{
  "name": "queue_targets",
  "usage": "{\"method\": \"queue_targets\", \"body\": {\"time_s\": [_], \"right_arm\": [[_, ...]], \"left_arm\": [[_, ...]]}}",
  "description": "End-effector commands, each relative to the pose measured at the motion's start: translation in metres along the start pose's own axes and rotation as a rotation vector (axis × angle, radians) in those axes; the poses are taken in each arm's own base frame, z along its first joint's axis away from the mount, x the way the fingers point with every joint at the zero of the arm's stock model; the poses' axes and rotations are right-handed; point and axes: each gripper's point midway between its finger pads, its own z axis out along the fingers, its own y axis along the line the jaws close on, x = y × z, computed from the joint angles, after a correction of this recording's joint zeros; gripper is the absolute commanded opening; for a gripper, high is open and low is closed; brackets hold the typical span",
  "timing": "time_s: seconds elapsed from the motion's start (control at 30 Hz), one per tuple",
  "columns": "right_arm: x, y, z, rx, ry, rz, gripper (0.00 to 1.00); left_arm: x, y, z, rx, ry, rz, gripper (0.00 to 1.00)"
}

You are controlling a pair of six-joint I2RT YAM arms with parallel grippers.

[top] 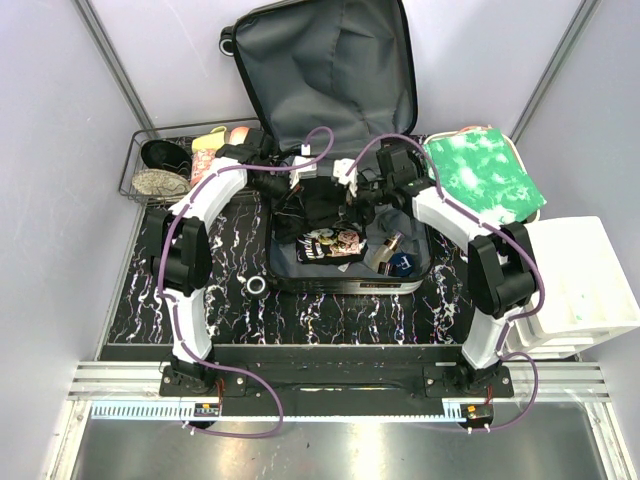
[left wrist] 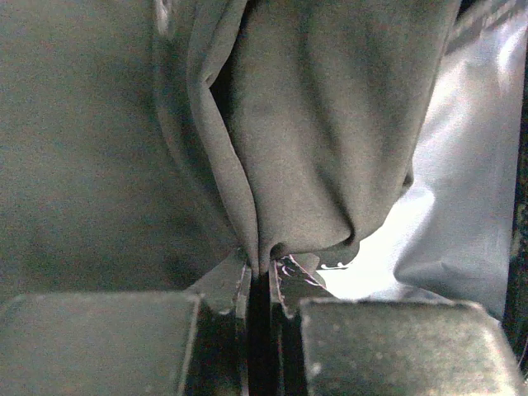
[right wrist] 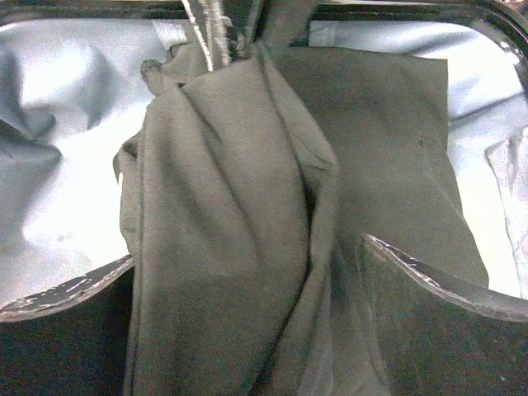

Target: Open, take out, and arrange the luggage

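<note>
The luggage (top: 345,284) lies open on the dark marbled table, its grey-lined lid (top: 330,70) standing up at the back. A dark garment (top: 320,205) is bunched over its base. My left gripper (top: 285,190) is at the garment's left side. In the left wrist view its jaws (left wrist: 266,268) are shut on a fold of the dark garment (left wrist: 313,124). My right gripper (top: 355,190) is at the garment's right side. In the right wrist view it (right wrist: 247,264) stands open, fingers wide apart, with the garment (right wrist: 231,206) draped between them over the pale lining (right wrist: 58,124).
A black wire basket (top: 135,165) holding shoes stands at the left. A green-and-white cloth (top: 480,175) lies right of the case, with white bins (top: 585,290) nearer. A tape roll (top: 257,286) sits by the case's front left corner. A printed item (top: 330,243) and small things lie inside.
</note>
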Motion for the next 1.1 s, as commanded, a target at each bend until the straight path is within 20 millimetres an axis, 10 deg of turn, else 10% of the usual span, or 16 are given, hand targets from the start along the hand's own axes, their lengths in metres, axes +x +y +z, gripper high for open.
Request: {"method": "queue_targets", "body": {"time_s": [0.0, 0.57, 0.67, 0.83, 0.9, 0.93, 1.03, 1.07], "right_arm": [[-0.026, -0.007, 0.007, 0.114, -0.013, -0.224, 1.00], [0.018, -0.011, 0.057, 0.064, 0.114, -0.287, 0.97], [0.023, -0.017, 0.059, 0.092, 0.124, -0.293, 0.78], [0.004, -0.032, 0.051, 0.178, 0.095, -0.331, 0.08], [-0.006, -0.043, 0.040, 0.220, 0.097, -0.367, 0.00], [-0.010, -0.051, 0.031, 0.245, 0.094, -0.372, 0.00], [-0.032, -0.075, -0.001, 0.322, 0.066, -0.398, 0.00], [-0.049, -0.081, -0.015, 0.346, 0.039, -0.418, 0.00]], "left_arm": [[-0.023, 0.001, -0.003, 0.017, -0.075, 0.035, 0.00], [-0.030, -0.001, -0.004, 0.032, -0.104, 0.039, 0.00], [-0.033, -0.002, -0.008, 0.029, -0.114, 0.047, 0.00], [-0.033, -0.001, -0.014, 0.011, -0.112, 0.042, 0.00], [-0.036, 0.000, -0.021, -0.008, -0.113, 0.044, 0.11], [-0.038, 0.000, -0.023, -0.017, -0.112, 0.034, 0.36], [-0.047, 0.002, -0.035, -0.060, -0.111, 0.004, 0.64], [-0.053, 0.002, -0.043, -0.084, -0.124, 0.003, 0.92]]}}
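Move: The fold of black cloth between the grippers lies about 2 cm ahead of the open right hand, 4 cm to its left and 6 cm below. The left hand still pinches this cloth, whose same fold lies about 8 cm to its right, 1 cm ahead and 3 cm down. From the right hand, the printed black shirt is some 8 cm back, 4 cm left and 10 cm lower; the bottles are about 9 cm back and 8 cm right, also some 10 cm below. The right fingers close on the black cloth after the open hand swings about 3.5 cm left and sinks some 6 cm, its fingers dipping and the wrist rolling roughly 15 degrees; keeping the pinch, it then goes about 2 cm forward, edging up and right. The left hand stays nearly still, pinching its end, then opens at the close to let go. ##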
